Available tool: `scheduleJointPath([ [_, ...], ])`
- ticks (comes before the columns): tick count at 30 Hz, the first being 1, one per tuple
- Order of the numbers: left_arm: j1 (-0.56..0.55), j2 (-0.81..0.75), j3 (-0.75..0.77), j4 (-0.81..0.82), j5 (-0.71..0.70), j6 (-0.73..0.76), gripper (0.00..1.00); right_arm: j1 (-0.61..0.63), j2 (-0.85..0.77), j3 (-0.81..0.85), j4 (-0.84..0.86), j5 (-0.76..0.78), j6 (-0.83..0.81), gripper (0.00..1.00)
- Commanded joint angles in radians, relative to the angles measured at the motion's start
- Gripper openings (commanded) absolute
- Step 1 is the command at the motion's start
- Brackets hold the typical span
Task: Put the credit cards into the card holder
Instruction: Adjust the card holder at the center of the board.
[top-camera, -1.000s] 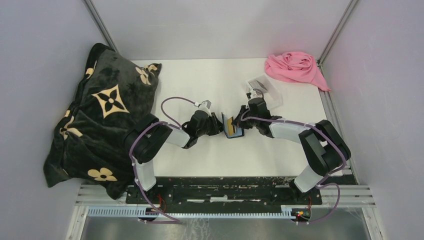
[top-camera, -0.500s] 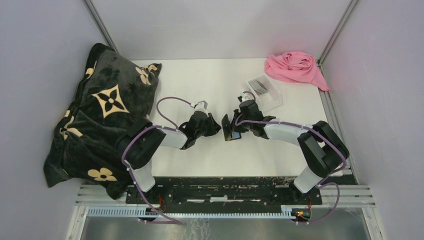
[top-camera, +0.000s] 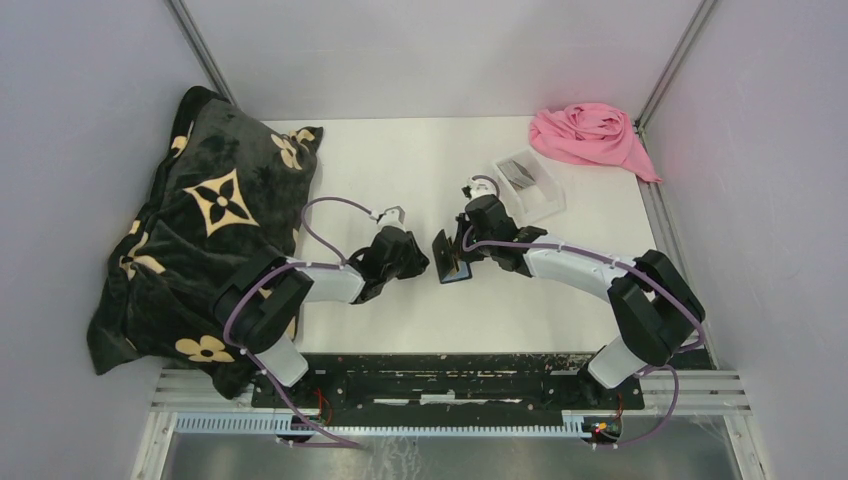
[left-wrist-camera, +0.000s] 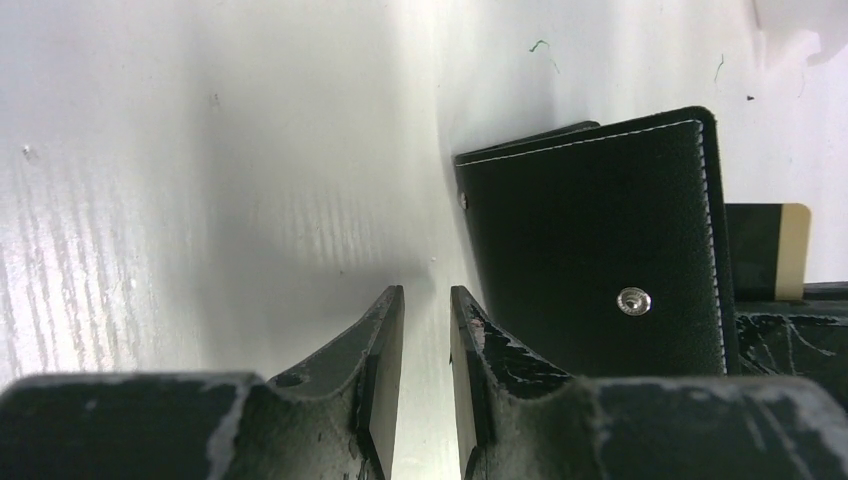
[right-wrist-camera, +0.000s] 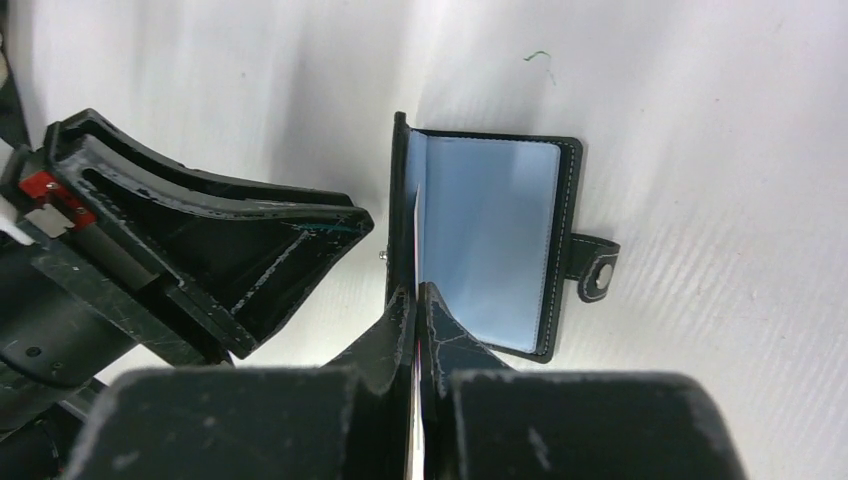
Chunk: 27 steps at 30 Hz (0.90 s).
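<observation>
The black card holder stands part open on the white table between my two grippers. The right wrist view shows its blue-grey lining and snap tab. My right gripper is shut on a thin credit card, seen edge-on, whose far end sits in the holder's fold. In the left wrist view the holder's black outside with its metal stud is just right of my left gripper, whose jaws stand a little apart with nothing between them. A tan card edge peeks out behind the holder.
A clear plastic tray holding greyish cards sits behind the right arm. A pink cloth lies at the back right corner. A large black patterned blanket fills the table's left side.
My left gripper has let go of the card holder and pulled back to the left. The right gripper with its card has shifted left, and the holder moved left with it.
</observation>
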Motion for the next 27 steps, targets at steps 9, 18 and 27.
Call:
scheduleJointPath([
  [9,-0.002,-0.051,-0.08,-0.102,-0.024,0.042,0.31,0.111,0.032,0.149,-0.046,0.081,-0.027,0.01],
  [18,-0.002,0.012,-0.079,-0.064,0.014,0.034,0.3,0.172,0.088,0.182,-0.049,0.101,-0.019,0.01],
  [27,0.001,0.111,-0.069,0.008,0.055,0.033,0.31,0.183,0.133,0.18,-0.033,0.104,-0.016,0.01],
])
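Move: The right hand, holding a card that stands in the card holder's pocket, has the holder's middle about 4 cm below it, roughly 1 cm to its left and level with it fore and aft. The left gripper's tips are some 7 cm to the right hand's left and about 5 cm lower; the white box lies about 15 cm ahead and 13 cm to its right. From the left hand, the card holder is about 6 cm right, 1 cm ahead, slightly lower. Keeping its pinch on the card in the cover's pocket, the right hand swings left about 5 cm towards the left gripper in a low arc, rising some 2 cm and sinking again while drawing back about 2 cm, so the cover is carried over with it. The left hand, its fingers still a little open, eases back and left by about 1.5 cm, then returns most of the way to the cover's outer face, where its tips seem to come to rest. ##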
